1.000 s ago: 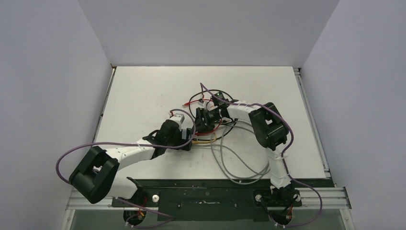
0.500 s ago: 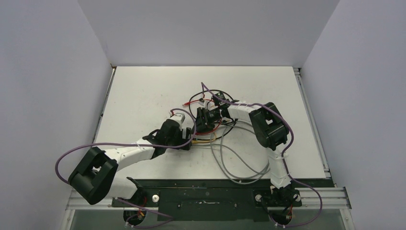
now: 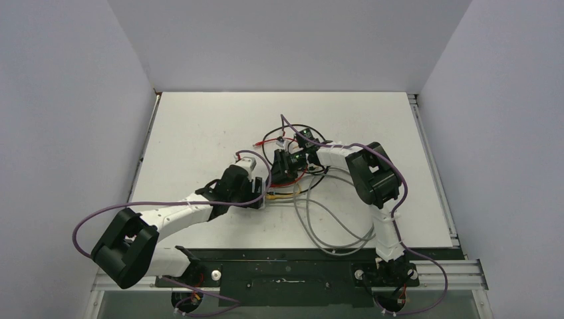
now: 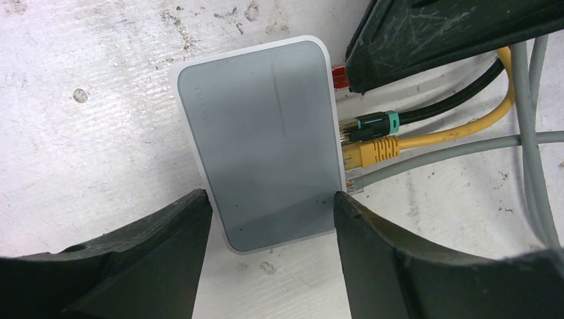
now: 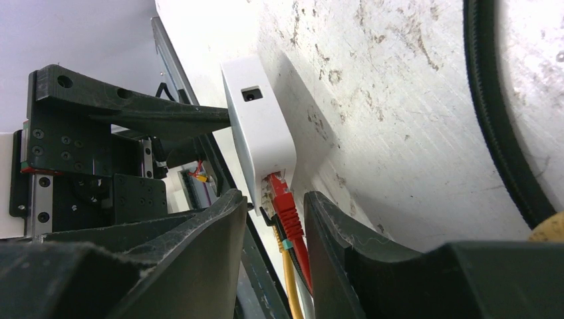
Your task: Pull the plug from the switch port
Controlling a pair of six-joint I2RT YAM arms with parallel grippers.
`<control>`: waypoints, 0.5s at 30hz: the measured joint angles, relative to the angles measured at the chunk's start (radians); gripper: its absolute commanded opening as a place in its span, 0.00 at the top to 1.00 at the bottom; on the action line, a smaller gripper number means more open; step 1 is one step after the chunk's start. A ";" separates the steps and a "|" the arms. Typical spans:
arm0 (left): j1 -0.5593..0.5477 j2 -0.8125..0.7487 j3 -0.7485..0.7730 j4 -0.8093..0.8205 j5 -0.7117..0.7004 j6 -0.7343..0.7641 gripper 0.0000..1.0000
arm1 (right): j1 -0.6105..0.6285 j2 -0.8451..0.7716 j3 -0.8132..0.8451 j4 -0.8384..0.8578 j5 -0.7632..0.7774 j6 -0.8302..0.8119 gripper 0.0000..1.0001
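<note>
The switch (image 4: 266,139) is held tilted above the white table, a pale grey box with plugs along its right edge. My left gripper (image 4: 273,199) straddles its near end, both fingers pressed against the long sides. The red plug (image 5: 287,211) sits in the end socket. My right gripper (image 5: 269,199) is open around that plug, the right finger almost touching it and a gap on the left. From the left wrist view, the right gripper (image 4: 452,33) covers most of the red plug (image 4: 339,76). From above, both grippers (image 3: 259,194) (image 3: 277,171) meet mid-table and hide the switch.
A black plug with a teal band (image 4: 372,124), a yellow plug (image 4: 376,147) and a grey cable (image 4: 452,149) also sit in the switch. Grey cable loops (image 3: 332,232) trail toward the near edge. A black cable (image 5: 492,119) curves past the right gripper.
The left arm's elbow has dropped a little toward the near left. Both grippers have stayed at the switch, and the black cable loop behind has shifted slightly.
</note>
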 measured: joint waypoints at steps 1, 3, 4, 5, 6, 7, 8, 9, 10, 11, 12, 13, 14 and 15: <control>0.000 0.002 0.001 -0.002 0.002 0.000 0.29 | 0.000 0.000 0.000 0.003 0.000 0.002 0.63; 0.000 0.006 0.003 -0.003 0.007 0.000 0.23 | 0.000 0.000 0.000 0.010 -0.002 0.005 0.63; 0.000 0.007 0.003 -0.004 0.009 0.000 0.19 | 0.001 0.000 0.000 0.013 -0.002 0.005 0.63; 0.000 0.008 0.004 -0.006 0.010 0.000 0.15 | 0.001 0.000 0.000 0.014 -0.003 0.006 0.63; 0.000 0.008 0.006 -0.009 0.010 0.000 0.12 | 0.001 0.000 0.000 0.014 -0.003 0.006 0.63; 0.000 0.008 0.009 -0.013 0.009 0.000 0.11 | 0.001 0.000 0.000 0.015 -0.003 0.008 0.64; 0.000 0.008 0.013 -0.017 0.008 0.000 0.10 | 0.001 0.000 0.000 0.016 -0.003 0.008 0.64; 0.000 0.008 0.016 -0.019 0.006 0.000 0.10 | 0.001 0.000 0.000 0.017 -0.003 0.008 0.64; 0.000 0.008 0.019 -0.020 0.004 0.000 0.10 | 0.001 0.000 0.000 0.018 -0.004 0.009 0.65; 0.000 0.008 0.021 -0.021 0.003 0.000 0.10 | 0.001 0.000 0.000 0.018 -0.004 0.009 0.65; 0.000 0.009 0.024 -0.023 0.003 0.001 0.10 | 0.001 0.000 -0.001 0.020 -0.004 0.009 0.65; 0.000 0.011 0.025 -0.024 0.003 0.001 0.10 | 0.001 0.000 -0.001 0.021 -0.004 0.009 0.66; 0.000 0.015 0.028 -0.027 0.003 0.001 0.10 | 0.001 0.000 -0.002 0.021 -0.004 0.009 0.66; 0.000 0.020 0.031 -0.028 0.003 0.002 0.10 | 0.001 0.000 -0.003 0.021 -0.004 0.009 0.66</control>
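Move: The right hand's half-open fingers are around the red plug, whose middle lies about 2 cm left, 1 cm ahead and 1 cm below. The black plug sits some 2 cm back of the red plug, the yellow plug 3 cm back; the switch's middle is about 4 cm left and 3 cm back of it. From the left hand the switch is some 2 cm ahead, straight on, 2 cm below, and the red plug 4 cm ahead, 4 cm right. Left fingers spread beside the switch's long sides, two-thirds to nine-tenths open; both hands stay within half a centimetre. ##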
